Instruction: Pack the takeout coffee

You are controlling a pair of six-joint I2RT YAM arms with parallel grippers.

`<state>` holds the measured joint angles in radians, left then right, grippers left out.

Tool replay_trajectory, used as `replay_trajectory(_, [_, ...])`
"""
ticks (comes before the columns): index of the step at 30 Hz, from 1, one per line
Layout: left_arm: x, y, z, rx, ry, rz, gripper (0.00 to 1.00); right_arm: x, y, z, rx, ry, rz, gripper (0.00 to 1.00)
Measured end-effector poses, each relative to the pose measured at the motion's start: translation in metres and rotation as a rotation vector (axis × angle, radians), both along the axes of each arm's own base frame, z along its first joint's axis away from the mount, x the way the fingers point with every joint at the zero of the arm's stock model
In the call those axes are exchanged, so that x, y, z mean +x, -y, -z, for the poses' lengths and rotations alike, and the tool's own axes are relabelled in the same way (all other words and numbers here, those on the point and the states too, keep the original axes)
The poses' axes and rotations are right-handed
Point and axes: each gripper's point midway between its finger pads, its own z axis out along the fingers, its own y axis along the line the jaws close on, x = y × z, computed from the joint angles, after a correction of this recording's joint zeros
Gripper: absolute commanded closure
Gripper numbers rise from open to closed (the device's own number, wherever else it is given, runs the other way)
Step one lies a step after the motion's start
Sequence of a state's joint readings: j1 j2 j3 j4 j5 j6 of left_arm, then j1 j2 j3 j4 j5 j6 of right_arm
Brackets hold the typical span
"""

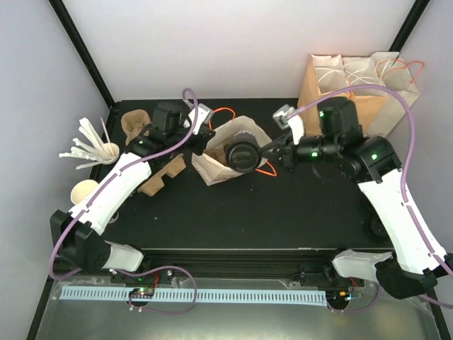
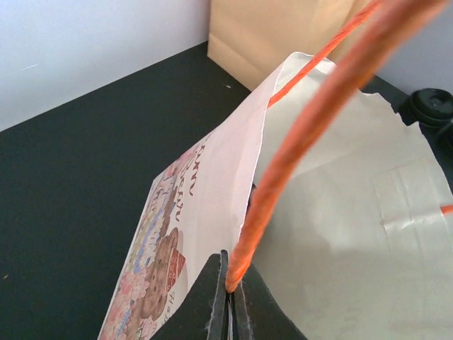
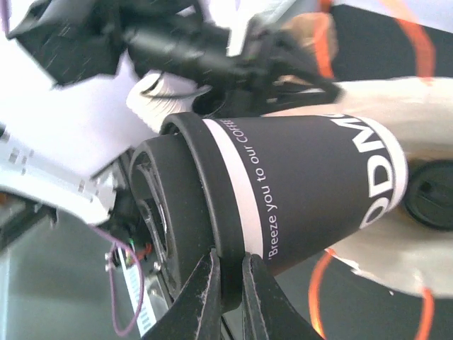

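Observation:
The takeout coffee (image 1: 242, 154), a black paper cup with white lettering (image 3: 311, 191) and a black lid, hangs over the open mouth of a white paper bag (image 1: 219, 170). My right gripper (image 1: 260, 154) is shut on the lid's rim, its fingertips (image 3: 230, 273) pinching that rim from the side. My left gripper (image 1: 207, 142) holds the bag's left edge. In the left wrist view its jaws (image 2: 232, 297) are pinched on the orange handle cord (image 2: 297, 134) and the printed bag wall (image 2: 205, 205). The bag's inside is partly hidden by the cup.
Brown paper bags (image 1: 354, 81) stand at the back right. A cardboard cup carrier (image 1: 159, 177) lies under my left arm. A white cup of stirrers (image 1: 106, 150) and a white paper cup (image 1: 85, 191) sit at the left edge. A round black lid (image 3: 432, 195) shows beyond the cup's base.

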<state>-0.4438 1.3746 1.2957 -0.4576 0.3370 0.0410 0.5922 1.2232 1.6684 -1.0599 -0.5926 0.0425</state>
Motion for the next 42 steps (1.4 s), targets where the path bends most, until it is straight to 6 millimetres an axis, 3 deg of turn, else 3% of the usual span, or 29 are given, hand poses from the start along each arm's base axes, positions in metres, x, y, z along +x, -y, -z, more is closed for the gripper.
replay_trajectory(4, [0.009, -0.013, 0.001, -0.014, -0.023, -0.074, 0.98, 0.037, 0.029, -0.005, 0.134, -0.195, 0.15, 0.99])
replay_trajectory(11, [0.028, -0.048, 0.004, -0.059, -0.082, -0.243, 0.98, 0.097, 0.083, 0.024, 0.381, -0.447, 0.44, 0.99])
replay_trajectory(15, [0.033, -0.062, 0.009, -0.086, -0.115, -0.306, 0.98, 0.114, 0.112, 0.03, 0.514, -0.485, 0.559, 0.99])
replay_trajectory(19, [0.032, -0.065, 0.009, -0.117, -0.138, -0.336, 0.98, 0.122, 0.126, 0.014, 0.583, -0.446, 0.608, 0.99])
replay_trajectory(21, [0.033, -0.068, 0.009, -0.138, -0.153, -0.358, 0.98, 0.121, 0.13, 0.017, 0.603, -0.433, 0.629, 0.99])
replay_trajectory(23, [0.035, -0.073, 0.009, -0.158, -0.169, -0.38, 0.98, 0.119, 0.131, 0.035, 0.613, -0.454, 0.646, 0.99])
replay_trajectory(29, [0.038, -0.08, 0.011, -0.184, -0.185, -0.408, 0.98, 0.123, 0.13, 0.166, 0.543, -0.735, 0.745, 0.99])
replay_trajectory(32, [0.038, -0.078, 0.011, -0.196, -0.191, -0.405, 0.98, 0.119, 0.124, 0.212, 0.5, -0.847, 0.759, 0.99])
replay_trajectory(35, [0.038, -0.075, 0.011, -0.219, -0.201, -0.394, 0.98, 0.114, 0.114, 0.235, 0.476, -0.893, 0.733, 0.99])
replay_trajectory(40, [0.034, -0.071, 0.018, -0.258, -0.214, -0.379, 0.98, 0.118, 0.105, 0.25, 0.462, -0.878, 0.661, 0.98])
replay_trajectory(42, [0.033, -0.071, 0.017, -0.264, -0.211, -0.379, 0.98, 0.118, 0.104, 0.258, 0.457, -0.875, 0.65, 0.92])
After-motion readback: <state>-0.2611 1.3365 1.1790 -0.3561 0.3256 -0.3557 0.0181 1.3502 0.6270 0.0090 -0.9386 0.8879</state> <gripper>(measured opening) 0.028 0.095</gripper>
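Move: The held cup's destination, the open black table right of the coffee bag, lies about 12 cm ahead of the right hand, 6 cm to its right and some 35 cm below. The bag is roughly 18 cm ahead of that hand and 9 cm left. From the left hand, gripping its handle, the bag sits about 8 cm right and 2 cm ahead; the cup carrier lies some 15 cm left, level with it, well below. Right lowers the held cup 26 cm, forward and rightward off the bag, while left draws the bag 7 cm leftward. ##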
